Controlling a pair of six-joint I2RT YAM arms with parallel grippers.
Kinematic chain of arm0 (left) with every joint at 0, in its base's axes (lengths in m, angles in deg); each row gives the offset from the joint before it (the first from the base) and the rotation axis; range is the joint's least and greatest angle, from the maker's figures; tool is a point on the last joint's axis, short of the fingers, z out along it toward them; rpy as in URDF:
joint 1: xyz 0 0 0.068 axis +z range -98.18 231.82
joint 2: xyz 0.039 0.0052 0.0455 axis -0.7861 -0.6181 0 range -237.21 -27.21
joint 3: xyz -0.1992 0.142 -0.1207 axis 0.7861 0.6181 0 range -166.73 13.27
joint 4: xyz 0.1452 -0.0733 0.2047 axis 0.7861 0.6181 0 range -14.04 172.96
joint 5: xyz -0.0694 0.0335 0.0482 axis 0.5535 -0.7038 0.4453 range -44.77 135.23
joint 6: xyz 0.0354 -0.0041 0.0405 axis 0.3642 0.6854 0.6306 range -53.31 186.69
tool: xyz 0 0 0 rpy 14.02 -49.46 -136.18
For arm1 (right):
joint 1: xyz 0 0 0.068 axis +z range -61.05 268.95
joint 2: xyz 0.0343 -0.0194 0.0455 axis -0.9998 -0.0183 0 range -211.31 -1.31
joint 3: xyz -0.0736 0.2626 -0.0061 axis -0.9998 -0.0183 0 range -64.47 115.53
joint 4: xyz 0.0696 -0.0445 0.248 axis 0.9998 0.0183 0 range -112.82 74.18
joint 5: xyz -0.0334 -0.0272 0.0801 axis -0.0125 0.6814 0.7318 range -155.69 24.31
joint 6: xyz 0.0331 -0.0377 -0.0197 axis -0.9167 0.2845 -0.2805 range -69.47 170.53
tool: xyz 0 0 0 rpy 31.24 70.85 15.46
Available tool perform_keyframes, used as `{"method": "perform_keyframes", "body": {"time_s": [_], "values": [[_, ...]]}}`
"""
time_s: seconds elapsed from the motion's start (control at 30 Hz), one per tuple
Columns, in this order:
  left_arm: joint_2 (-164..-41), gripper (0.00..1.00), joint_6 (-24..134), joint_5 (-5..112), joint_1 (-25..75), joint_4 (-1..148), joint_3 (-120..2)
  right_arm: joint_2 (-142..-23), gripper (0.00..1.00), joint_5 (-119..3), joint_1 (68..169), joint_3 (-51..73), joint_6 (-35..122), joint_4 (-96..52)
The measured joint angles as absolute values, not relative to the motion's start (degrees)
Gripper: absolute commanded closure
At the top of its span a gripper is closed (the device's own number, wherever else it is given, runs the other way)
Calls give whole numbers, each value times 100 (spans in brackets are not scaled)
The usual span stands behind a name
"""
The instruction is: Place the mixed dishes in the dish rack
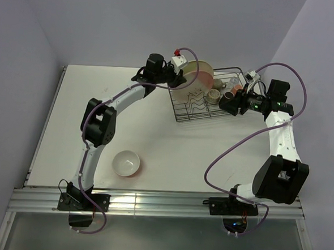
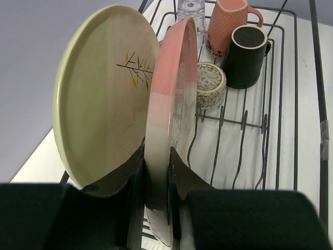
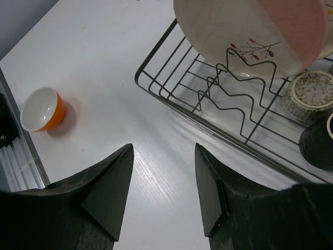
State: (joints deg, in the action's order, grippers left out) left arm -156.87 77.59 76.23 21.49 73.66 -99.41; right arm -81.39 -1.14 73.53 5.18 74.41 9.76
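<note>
The black wire dish rack (image 1: pixel 182 112) stands at the back right. In the left wrist view the rack (image 2: pixel 281 104) holds a cream plate (image 2: pixel 104 99) with a yellow sprig, standing on edge. My left gripper (image 2: pixel 156 156) is shut on the rim of the cream-and-pink plate (image 2: pixel 174 99), upright beside it. Behind stand a pink mug (image 2: pixel 226 26), a dark cup (image 2: pixel 247 54), a speckled olive cup (image 2: pixel 210 83) and a clear glass (image 2: pixel 190 13). My right gripper (image 3: pixel 164 148) is open and empty over the table just before the rack (image 3: pixel 156 88). A white bowl (image 1: pixel 126 163) sits at the front left.
The bowl (image 3: pixel 41 109) is orange outside and lies near the table's front rail. The rack's wavy dividers (image 3: pixel 239 99) stand free in its near half. Walls close the table at the back and both sides.
</note>
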Motion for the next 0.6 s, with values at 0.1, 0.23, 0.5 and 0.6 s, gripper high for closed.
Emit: {"method": "perform_keyframes", "body": {"time_s": [0.1,0.23,0.5,0.6], "values": [[-15703,65,7743,7621,2117,7226,-9934,-8139,42,-114,7353,518,7439,976],[-15703,53,7724,7626,2062,6863,-9934,-8139,42,-116,7353,518,7441,978],[-15679,47,7647,7575,2029,6509,-9766,-8139,42,-116,7353,518,7443,980],[-15593,46,7647,7538,2027,6457,-9620,-8139,42,-116,7353,518,7443,985]]}}
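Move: To the left hand's right, in its fingers by the near rim, stands the pink-and-white plate, its middle some 5 cm right, 2 cm ahead and 5 cm below. The green plate's middle is 6 cm ahead and 5 cm right; the speckled ramekin 13 cm right and 2 cm ahead, the dark mug 19 cm right and level with the hand, both lower. From the right hand the pink-and-white plate lies about 12 cm ahead, 12 cm left and 10 cm below. Letting go of the pink-and-white plate in the rack, the left hand spreads its fingers to about double their gap while rising about 2 cm and drifting roughly 1.5 cm right, along the plate towards the ramekin. The fingertips tilt up some 5 degrees; the hand then eases to a near stop with its open fingers still around the rim, one close to the back face. ##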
